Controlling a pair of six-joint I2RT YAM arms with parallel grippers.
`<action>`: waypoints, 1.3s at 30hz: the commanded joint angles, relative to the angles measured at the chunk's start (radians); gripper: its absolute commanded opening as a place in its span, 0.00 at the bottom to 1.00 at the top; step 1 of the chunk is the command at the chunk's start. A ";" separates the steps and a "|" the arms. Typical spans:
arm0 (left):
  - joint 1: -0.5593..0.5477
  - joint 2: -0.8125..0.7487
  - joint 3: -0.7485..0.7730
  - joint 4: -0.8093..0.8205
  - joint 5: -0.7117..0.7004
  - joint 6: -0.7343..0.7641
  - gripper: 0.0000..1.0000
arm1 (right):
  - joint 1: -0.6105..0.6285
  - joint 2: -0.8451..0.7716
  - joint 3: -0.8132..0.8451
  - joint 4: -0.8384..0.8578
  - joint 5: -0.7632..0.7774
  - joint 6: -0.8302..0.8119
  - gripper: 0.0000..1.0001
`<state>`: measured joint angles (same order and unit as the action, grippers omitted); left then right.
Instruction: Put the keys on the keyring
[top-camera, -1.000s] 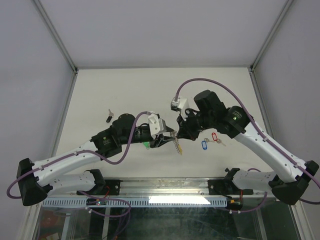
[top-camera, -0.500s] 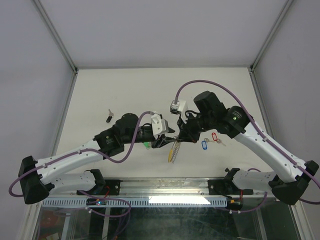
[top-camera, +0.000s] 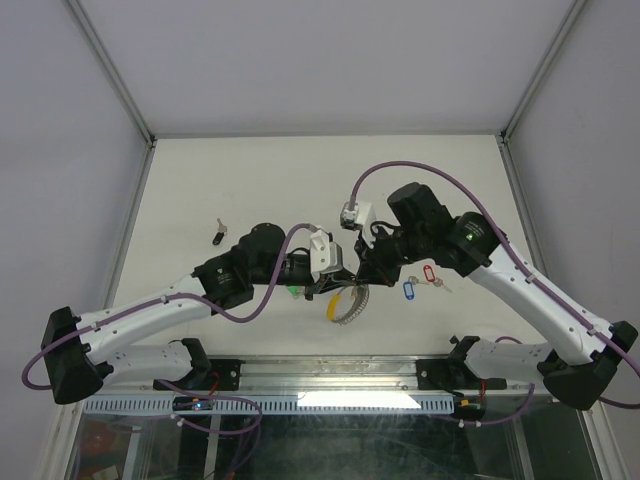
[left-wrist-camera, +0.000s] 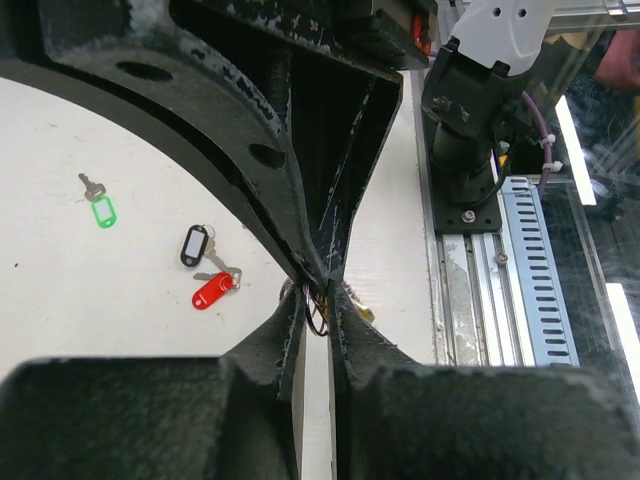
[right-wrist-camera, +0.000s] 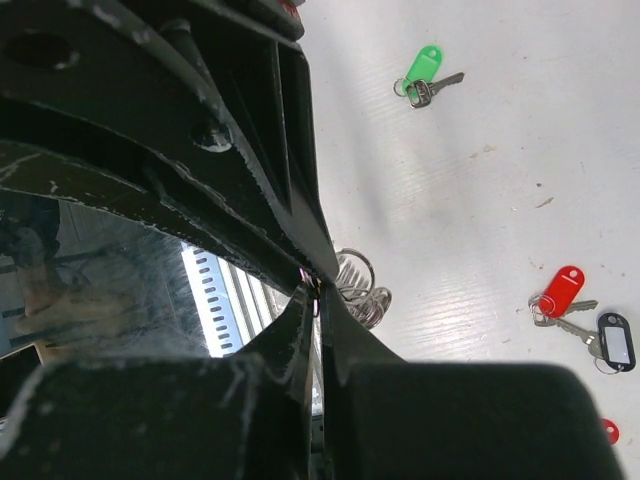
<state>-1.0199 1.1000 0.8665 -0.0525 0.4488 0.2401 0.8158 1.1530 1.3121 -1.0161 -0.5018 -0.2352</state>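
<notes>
The keyring hangs as a coiled silvery loop with a yellow segment just under both grippers. My left gripper and right gripper meet tip to tip above the near middle of the table. In the left wrist view my left gripper is shut on a thin loop of the keyring. My right gripper is shut on the keyring's wire too, with the coil bulging beside it. Loose keys lie around: green, blue, red and black.
The right arm's base and a slotted metal rail run along the near table edge. A green key lies on the table, and a red key and a dark-tagged key lie there too. Walls enclose the table.
My left gripper stayed beside the right gripper and closed on the keyring. The keyring went from hanging straight to a curved loop. The right gripper stayed shut.
</notes>
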 joint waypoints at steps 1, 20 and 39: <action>0.000 0.006 0.055 0.018 0.033 0.032 0.03 | 0.007 -0.020 0.009 0.043 -0.033 -0.003 0.00; 0.000 0.004 0.080 -0.012 0.080 0.025 0.27 | 0.026 -0.018 0.024 -0.019 0.008 -0.029 0.00; 0.000 0.013 0.088 -0.057 0.073 0.048 0.33 | 0.034 -0.030 0.017 -0.024 0.014 -0.033 0.00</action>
<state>-1.0203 1.1160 0.9035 -0.1062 0.5076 0.2600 0.8425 1.1530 1.3117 -1.0542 -0.4854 -0.2604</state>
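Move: The keyring hangs from my shut right fingertips, its middle roughly 5 cm straight below my left fingertips, which are nearly closed at the small wire ring on top. From my right hand that middle is about 5 cm down and 1 cm left, level fore and aft. On the table some 24 cm below my left hand, the green-tagged key lies about 9 cm ahead and 14 cm left, the red-tagged key about 16 cm ahead and 10 cm right. I keep my left fingers nearly shut at the small ring for about half a second, then open them to roughly a third and let go, easing that hand about 1 cm back towards me with hardly any turn. My right fingers stay shut on the ring and carry it about 1 cm back and half a centimetre down. ##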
